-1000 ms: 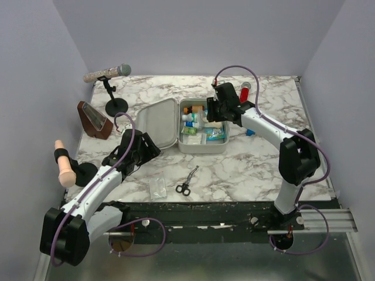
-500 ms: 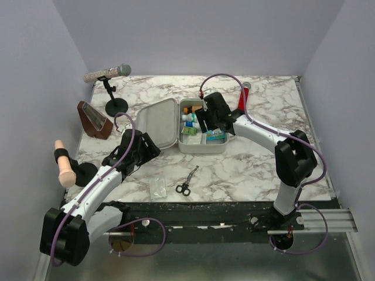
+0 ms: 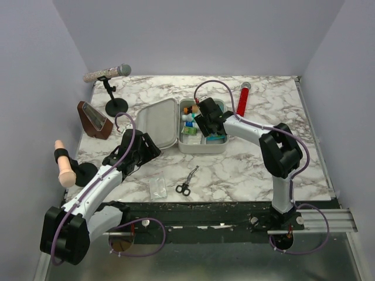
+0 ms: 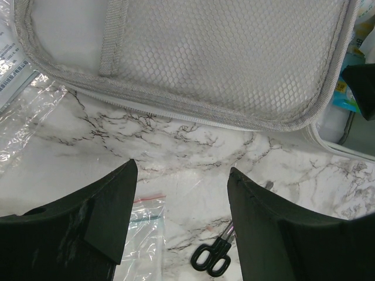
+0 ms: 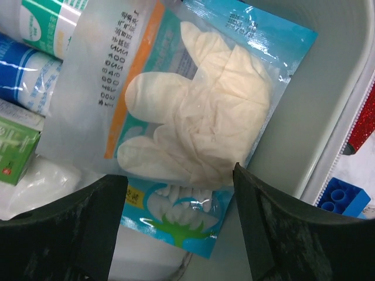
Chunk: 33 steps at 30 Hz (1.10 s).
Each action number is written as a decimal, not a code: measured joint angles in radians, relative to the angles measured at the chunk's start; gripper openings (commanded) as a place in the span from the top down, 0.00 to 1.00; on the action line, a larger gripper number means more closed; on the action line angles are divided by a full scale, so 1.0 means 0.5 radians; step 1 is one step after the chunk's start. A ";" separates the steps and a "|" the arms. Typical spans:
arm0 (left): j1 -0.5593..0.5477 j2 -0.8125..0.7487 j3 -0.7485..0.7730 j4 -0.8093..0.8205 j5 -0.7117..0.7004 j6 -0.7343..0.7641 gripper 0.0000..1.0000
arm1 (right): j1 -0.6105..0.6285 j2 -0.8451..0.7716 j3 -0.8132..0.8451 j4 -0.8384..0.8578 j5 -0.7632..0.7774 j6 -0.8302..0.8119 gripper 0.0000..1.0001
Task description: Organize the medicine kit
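Observation:
The medicine kit (image 3: 203, 150) lies open mid-table, its mesh-lined lid (image 3: 157, 124) flat to the left. Its tray holds small boxes, tubes and packets. My right gripper (image 3: 206, 124) hangs inside the tray. In the right wrist view it (image 5: 180, 175) is open just above a clear packet of pale gloves (image 5: 193, 117), which lies on a teal packet (image 5: 187, 228); nothing is between the fingers. My left gripper (image 3: 144, 148) rests near the lid's front edge. In the left wrist view it (image 4: 181, 170) is open over bare marble, the lid (image 4: 222, 52) ahead of it.
Black-handled scissors (image 3: 186, 182) and a clear plastic bag (image 3: 157, 187) lie near the front edge. A red cylinder (image 3: 242, 99) lies behind the kit on the right. A microphone stand (image 3: 111, 88) and a brown metronome (image 3: 94, 119) stand back left. A blue brick (image 5: 340, 199) sits beside the tray.
My right gripper has swung left and nearer from the kit's back right corner into the tray, and its jaws have widened. The left arm has stayed still.

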 measured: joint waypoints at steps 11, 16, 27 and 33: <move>0.000 0.018 0.000 0.000 0.000 0.001 0.27 | 0.020 0.050 0.040 0.110 0.283 -0.040 0.28; 0.000 0.024 0.000 0.000 0.000 0.001 0.27 | 0.020 0.050 0.040 0.170 0.347 -0.072 0.44; 0.000 0.025 0.000 0.000 0.000 0.002 0.27 | 0.020 0.056 0.072 0.269 0.362 -0.166 0.69; 0.000 0.047 0.000 0.001 0.001 0.002 0.27 | 0.020 0.059 0.077 0.317 0.366 -0.204 0.96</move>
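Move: Just ahead of the wide-open right hand, some 4 cm out and about 2 cm lower, the clear glove bag lies in the grey case. The blue swab pouch is about 4 cm back and 2 cm right of the hand. To the hand's left stand the blue-white bottle, about 9 cm off and 1 cm ahead, and the green box, about 9 cm off and 2 cm back. From the left hand, the glove bag is roughly 13 cm ahead and 24 cm right. Starting low in the case with fingers spread at the near edge of the glove bag, the right hand heads forward about 4 cm over it, dipping slightly and then rising some 3 cm. Its fingertips tilt outward and up by about 10 degrees as the fingers close most of the way; whether they touch the bag at the end can't be seen. ##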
